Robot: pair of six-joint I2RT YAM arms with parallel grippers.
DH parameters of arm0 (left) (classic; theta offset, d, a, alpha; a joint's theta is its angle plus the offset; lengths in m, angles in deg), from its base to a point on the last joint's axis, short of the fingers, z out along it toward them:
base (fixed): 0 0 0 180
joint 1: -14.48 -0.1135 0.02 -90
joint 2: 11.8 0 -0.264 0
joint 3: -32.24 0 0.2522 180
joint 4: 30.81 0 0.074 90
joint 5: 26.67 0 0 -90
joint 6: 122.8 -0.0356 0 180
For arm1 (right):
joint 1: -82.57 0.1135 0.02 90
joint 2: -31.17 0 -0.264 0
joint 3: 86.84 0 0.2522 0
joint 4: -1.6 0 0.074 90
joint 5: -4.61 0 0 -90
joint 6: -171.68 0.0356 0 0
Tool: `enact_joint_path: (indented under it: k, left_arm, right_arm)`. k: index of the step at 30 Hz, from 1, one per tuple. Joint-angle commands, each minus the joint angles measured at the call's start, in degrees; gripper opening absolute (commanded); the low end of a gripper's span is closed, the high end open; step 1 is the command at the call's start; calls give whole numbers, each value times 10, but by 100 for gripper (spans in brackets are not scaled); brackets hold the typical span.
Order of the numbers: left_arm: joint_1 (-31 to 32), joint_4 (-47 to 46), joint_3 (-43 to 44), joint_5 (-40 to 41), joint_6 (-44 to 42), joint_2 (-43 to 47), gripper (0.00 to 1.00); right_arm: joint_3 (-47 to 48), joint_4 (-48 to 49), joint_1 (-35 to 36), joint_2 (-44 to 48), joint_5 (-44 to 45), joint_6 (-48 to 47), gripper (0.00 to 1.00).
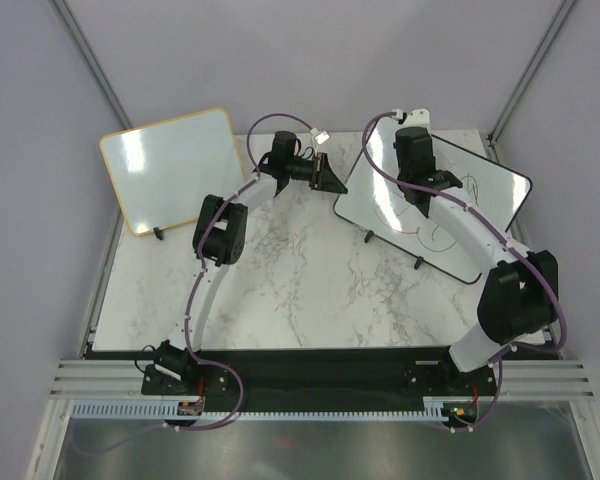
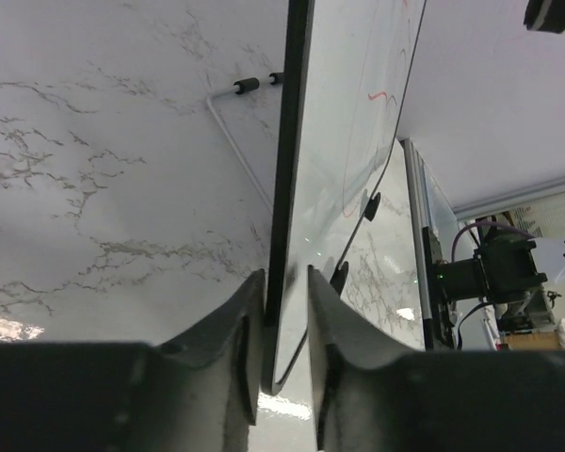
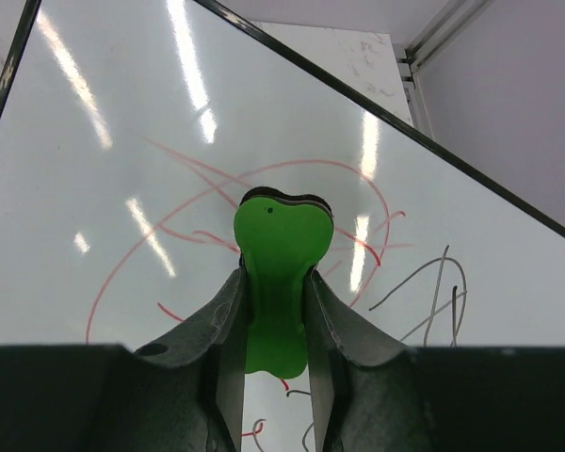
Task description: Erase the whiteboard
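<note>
The whiteboard, glossy white in a thin black frame, stands tilted at the back right of the table. Red and grey scribbles cover its face. My right gripper is shut on a green eraser, whose pad rests on the red scribbles. In the top view that gripper hangs over the middle of the board. My left gripper straddles the board's lower left edge. Its left finger lies against the black frame, and a thin pale strip shows beside the right finger.
A second board with a light wooden frame leans at the back left. The black-framed board's wire stand and small black feet rest on the marble table. Grey walls close in the back and sides.
</note>
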Motion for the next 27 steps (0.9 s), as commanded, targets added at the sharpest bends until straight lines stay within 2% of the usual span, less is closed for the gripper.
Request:
enact_joint_path:
  k: [1,3,6,7,12,18,27]
  left_arm:
    - [4,-30,3,-28,0,-1,25]
    - [4,-34,3,-27,-1,-1,22]
    - [3,-20,3,-24,-24,0,10]
    - [2,-17,1,-19,-32,0,2]
    - [-7,-2,5,0,-42,-10,2]
    - [-16,67,41,51,-57,-19,2]
    - [-14,81,44,56,-65,-19,2]
  right_arm:
    - [49,25,-4,-40,28,-38,0]
    - [49,55,-9,-53,14,-43,0]
    - [44,89,-15,-62,-1,-54,0]
    - [45,91,-15,-71,2,-58,0]
    - [43,103,-16,-86,6,-82,0]
    - [20,138,-25,-90,0,-109,0]
    - [3,137,-5,-147,-96,-108,0]
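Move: The whiteboard's left edge runs between the left hand's parted fingers, about 1 cm beyond the hand point, straight ahead 0 and level. The red circle lies some 17 cm to that hand's right, 1 cm ahead and about 4 cm higher. From the right hand, which holds the green eraser, the red circle's middle is about 5 cm ahead, 2 cm right and 8 cm below; the black scribble is about 2 cm ahead, 13 cm right and 9 cm below. The left fingers close on the whiteboard's left edge and pinch it, that hand otherwise staying almost in place. Meanwhile the right hand keeps its grip on the eraser and brings it towards the board, about 6 cm forward and 6 cm down, mostly forward at first and then steeply down, over the upper left part of the red circle. Whether the eraser touches can't be seen. ##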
